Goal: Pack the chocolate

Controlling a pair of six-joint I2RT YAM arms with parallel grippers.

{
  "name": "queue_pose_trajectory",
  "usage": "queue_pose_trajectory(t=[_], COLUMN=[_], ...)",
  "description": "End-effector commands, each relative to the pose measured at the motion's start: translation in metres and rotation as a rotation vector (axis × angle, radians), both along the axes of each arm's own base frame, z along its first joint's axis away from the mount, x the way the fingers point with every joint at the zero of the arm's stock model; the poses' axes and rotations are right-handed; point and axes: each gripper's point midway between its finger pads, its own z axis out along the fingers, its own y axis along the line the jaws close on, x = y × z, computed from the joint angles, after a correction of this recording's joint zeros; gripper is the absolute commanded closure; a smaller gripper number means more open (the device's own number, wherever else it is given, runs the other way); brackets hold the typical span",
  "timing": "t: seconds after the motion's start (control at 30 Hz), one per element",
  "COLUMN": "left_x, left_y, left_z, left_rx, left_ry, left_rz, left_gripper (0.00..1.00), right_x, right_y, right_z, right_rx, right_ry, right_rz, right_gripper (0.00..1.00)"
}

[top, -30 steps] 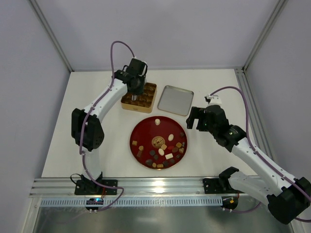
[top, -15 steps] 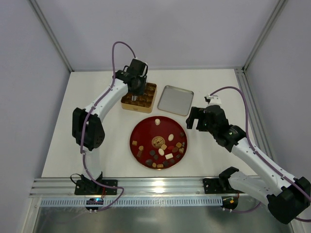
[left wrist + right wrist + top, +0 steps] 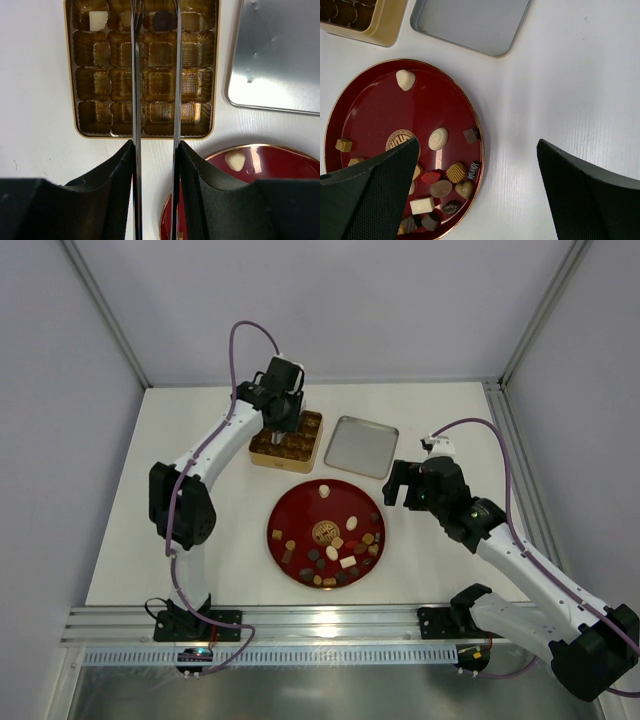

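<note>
Several small chocolates point(image 3: 340, 555) in dark, caramel and cream lie on the round dark-red plate point(image 3: 300, 510), mostly on its near right side point(image 3: 456, 171). The gold tin point(image 3: 145, 70) has a cream square point(image 3: 98, 20) and a dark round chocolate point(image 3: 162, 20) in its far row. My left gripper point(image 3: 155, 5) hangs over the tin point(image 3: 287, 437). Its thin blades stand apart on either side of the dark chocolate, with a gap on the left. My right gripper point(image 3: 477, 142) is wide open and holds nothing, above the plate's right rim point(image 3: 400, 483).
The silver lid point(image 3: 362, 446) lies inside-up just right of the tin, also in the left wrist view point(image 3: 277, 55). A lone cream chocolate point(image 3: 405, 79) sits at the plate's far edge. Frame posts and walls bound the white table.
The left gripper's blades have spread a little over the tin's far row, and the left wrist has edged slightly away from the bases. The right arm has not moved.
</note>
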Motion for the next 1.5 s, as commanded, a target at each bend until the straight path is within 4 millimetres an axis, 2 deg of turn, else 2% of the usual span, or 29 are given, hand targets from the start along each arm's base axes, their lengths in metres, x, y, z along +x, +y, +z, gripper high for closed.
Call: queue_pose_trajectory(t=[0.0,0.3,0.33,0.43,0.47,0.5,0.53,0.57,0.63,0.7,0.73,0.77,0.8,0.83,0.87,0.93,1.1,1.27,1.47], left_x=[0.01,-0.004,-0.009,-0.022,-0.029,-0.039,-0.042,-0.05,-0.064,-0.079,-0.088,-0.095,-0.104,-0.112,-0.131,-0.142,-0.178,-0.198,-0.208], left_y=[-0.002,-0.002,-0.001,-0.003,-0.002,-0.001,-0.003,-0.003,-0.002,-0.005,-0.005,-0.009,-0.009,-0.008,-0.011,-0.016,-0.025,-0.025,-0.021], left_z=[0.027,0.063,0.072,0.073,0.084,0.085,0.078,0.087,0.079,0.086,0.077,0.076,0.082,0.075,0.072,0.076,0.065,0.057,0.033], left_rx=[-0.013,-0.077,-0.09,-0.126,-0.146,-0.164,-0.168,-0.185,-0.186,-0.2,-0.192,-0.195,-0.206,-0.197,-0.199,-0.207,-0.184,-0.18,-0.143], left_ry=[-0.074,-0.115,-0.122,-0.101,-0.117,-0.109,-0.087,-0.1,-0.075,-0.084,-0.059,-0.053,-0.065,-0.048,-0.039,-0.041,-0.014,-0.003,0.03], left_rz=[-0.01,-0.013,-0.015,-0.027,-0.029,-0.034,-0.037,-0.049,-0.054,-0.073,-0.075,-0.089,-0.099,-0.1,-0.12,-0.142,-0.179,-0.185,-0.171], left_gripper=[0.61,0.61,0.61,0.61,0.61,0.61,0.61,0.6,0.61,0.61,0.61,0.61,0.61,0.61,0.61,0.6,0.61,0.61,0.6], right_x=[0.007,0.006,0.006,0.007,0.006,0.006,0.006,0.006,0.007,0.007,0.007,0.007,0.008,0.008,0.007,0.007,0.006,0.005,0.006], right_y=[0.002,0.004,0.003,0.004,0.003,0.003,0.003,0.003,0.003,0.003,0.003,0.004,0.003,0.003,0.003,0.003,0.003,0.004,0.005], right_z=[0.01,0.01,0.009,0.01,0.01,0.009,0.01,0.009,0.01,0.01,0.01,0.011,0.011,0.011,0.011,0.013,0.011,0.009,0.007], right_rx=[0.018,0.026,0.023,0.026,0.026,0.022,0.023,0.022,0.026,0.027,0.027,0.029,0.029,0.029,0.029,0.032,0.033,0.036,0.036], right_ry=[-0.037,-0.036,-0.033,-0.036,-0.038,-0.038,-0.039,-0.038,-0.042,-0.043,-0.043,-0.045,-0.045,-0.045,-0.045,-0.048,-0.044,-0.04,-0.035], right_rz=[-0.005,0.0,-0.001,0.0,0.001,-0.001,-0.001,0.001,-0.003,-0.002,-0.002,-0.001,-0.002,-0.002,-0.001,0.0,-0.001,0.001,0.005], right_gripper=[0.0,0.0,0.0,0.0,0.0,0.0,0.0,0.0,0.0,0.0,0.0,0.0,0.0,0.0,0.0,0.0,0.0,0.0,0.0])
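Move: My left hand holds the open tongs over the box; the box's middle is about 2 cm ahead, level sideways, 15 cm below. The white heart-shaped chocolate I want lies some 11 cm back, 8 cm right and 16 cm below. The plate's middle is about 21 cm back and 9 right, the oval white chocolate 19 back and 14 right, the grey tray level ahead and 17 right. From my right hand the heart-shaped one is some 6 cm ahead, 17 left and 15 below. I lift my left hand away from the box, then sweep it some 20 cm back over the plate's far part, arching about 7 cm up before easing down again, with a slight drift right. My wrist turns roughly 10 degrees clockwise to line the tongs up with the white heart-shaped chocolate; I keep my grip on them, still open. ##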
